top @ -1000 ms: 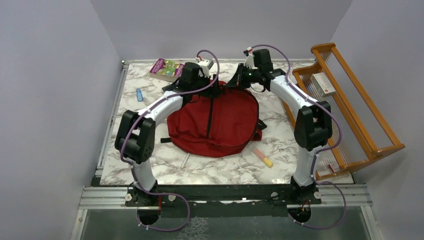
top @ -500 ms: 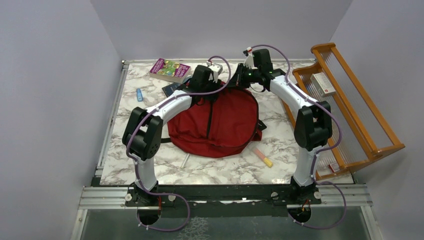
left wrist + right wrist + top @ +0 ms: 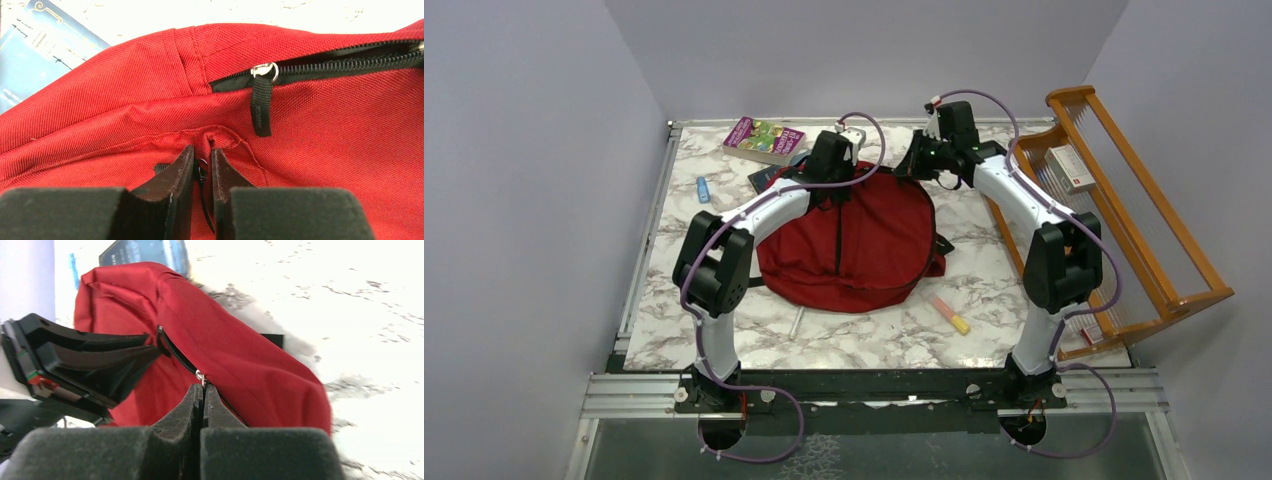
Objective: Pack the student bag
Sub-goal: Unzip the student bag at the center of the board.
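The student bag (image 3: pixel 854 240), a red backpack, lies flat in the middle of the marble table. Its black zipper (image 3: pixel 350 62) runs along the far top edge. My left gripper (image 3: pixel 831 188) is at the bag's far top. In the left wrist view, my left gripper (image 3: pixel 202 155) has its jaws drawn close on a pinch of red fabric and a small black ring with a cord. My right gripper (image 3: pixel 202 388) is shut on a black zipper pull, whose silver ring (image 3: pixel 200 376) shows just past the tips. From above, my right gripper (image 3: pixel 911 165) sits at the bag's far right corner.
A purple book (image 3: pixel 764 138) and a dark blue book (image 3: pixel 769 177) lie at the far left of the bag. A small blue item (image 3: pixel 703 189) lies further left. An orange-yellow marker (image 3: pixel 949 314) lies near right. A wooden rack (image 3: pixel 1124 210) holding a box (image 3: pixel 1070 168) stands on the right.
My left arm has come down onto the bag's far top and its jaws have closed down. My right wrist has shifted slightly right, still shut.
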You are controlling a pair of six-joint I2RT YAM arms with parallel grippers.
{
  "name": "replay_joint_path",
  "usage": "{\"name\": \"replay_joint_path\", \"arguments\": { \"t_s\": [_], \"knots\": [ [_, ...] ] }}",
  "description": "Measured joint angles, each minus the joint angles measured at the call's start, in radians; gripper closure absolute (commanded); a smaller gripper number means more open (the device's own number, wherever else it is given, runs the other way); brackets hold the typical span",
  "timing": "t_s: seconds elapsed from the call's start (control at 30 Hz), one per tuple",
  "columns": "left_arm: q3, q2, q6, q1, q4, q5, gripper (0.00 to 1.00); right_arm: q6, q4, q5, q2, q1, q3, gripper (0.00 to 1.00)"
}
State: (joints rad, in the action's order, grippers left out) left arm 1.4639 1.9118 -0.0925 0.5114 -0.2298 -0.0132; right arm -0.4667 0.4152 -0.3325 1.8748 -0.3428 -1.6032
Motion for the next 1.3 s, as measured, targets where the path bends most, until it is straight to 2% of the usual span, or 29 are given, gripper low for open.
{"name": "replay_joint_path", "arguments": {
  "t_s": [0.13, 0.37, 0.63, 0.67, 0.93, 1.03, 1.3],
  "knots": [
    [0.0, 0.004, -0.014, -0.01, -0.001, 0.0, 1.0, 0.024, 0.022, 0.064, -0.052, 0.032, 0.066, 1.0],
    [0.0, 0.005, -0.047, -0.042, -0.005, 0.011, 1.0, 0.045, 0.039, 0.088, -0.133, 0.103, 0.198, 1.0],
    [0.006, 0.007, -0.089, -0.083, -0.016, 0.077, 1.0, 0.048, 0.035, 0.086, -0.222, 0.107, 0.341, 1.0],
    [0.01, 0.007, -0.091, -0.085, -0.02, 0.085, 0.97, 0.047, 0.032, 0.084, -0.232, 0.107, 0.354, 1.0],
    [0.034, 0.006, -0.1, -0.111, -0.028, 0.176, 0.53, 0.05, 0.004, 0.004, -0.288, 0.114, 0.362, 1.0],
    [0.044, -0.009, -0.101, -0.127, -0.028, 0.205, 0.47, 0.05, -0.008, -0.031, -0.3, 0.12, 0.327, 1.0],
    [0.079, -0.148, -0.096, -0.14, 0.053, 0.328, 0.42, 0.05, -0.029, -0.075, -0.319, 0.121, 0.236, 1.0]
  ]
}}
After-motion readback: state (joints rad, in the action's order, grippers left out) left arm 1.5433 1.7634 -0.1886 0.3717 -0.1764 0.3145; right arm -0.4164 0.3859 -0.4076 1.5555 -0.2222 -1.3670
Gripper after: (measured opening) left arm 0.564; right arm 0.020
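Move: The right hand holds the main zipper's tab; the bag's right corner, round which the zip runs, lies about 6 cm right, 4 back and 5 below. The zip's other slider is roughly 8 cm left, 4 ahead and 5 below. From the left hand, pinching cloth beside the pocket zip, the held tab is some 12 cm right, level fore-and-aft, 6 higher; that other slider is about 4 cm ahead, 4 right and 1 lower. Right hand drags the tab right and back about 10 cm, then lifts 10; left lets go, rising 12. ##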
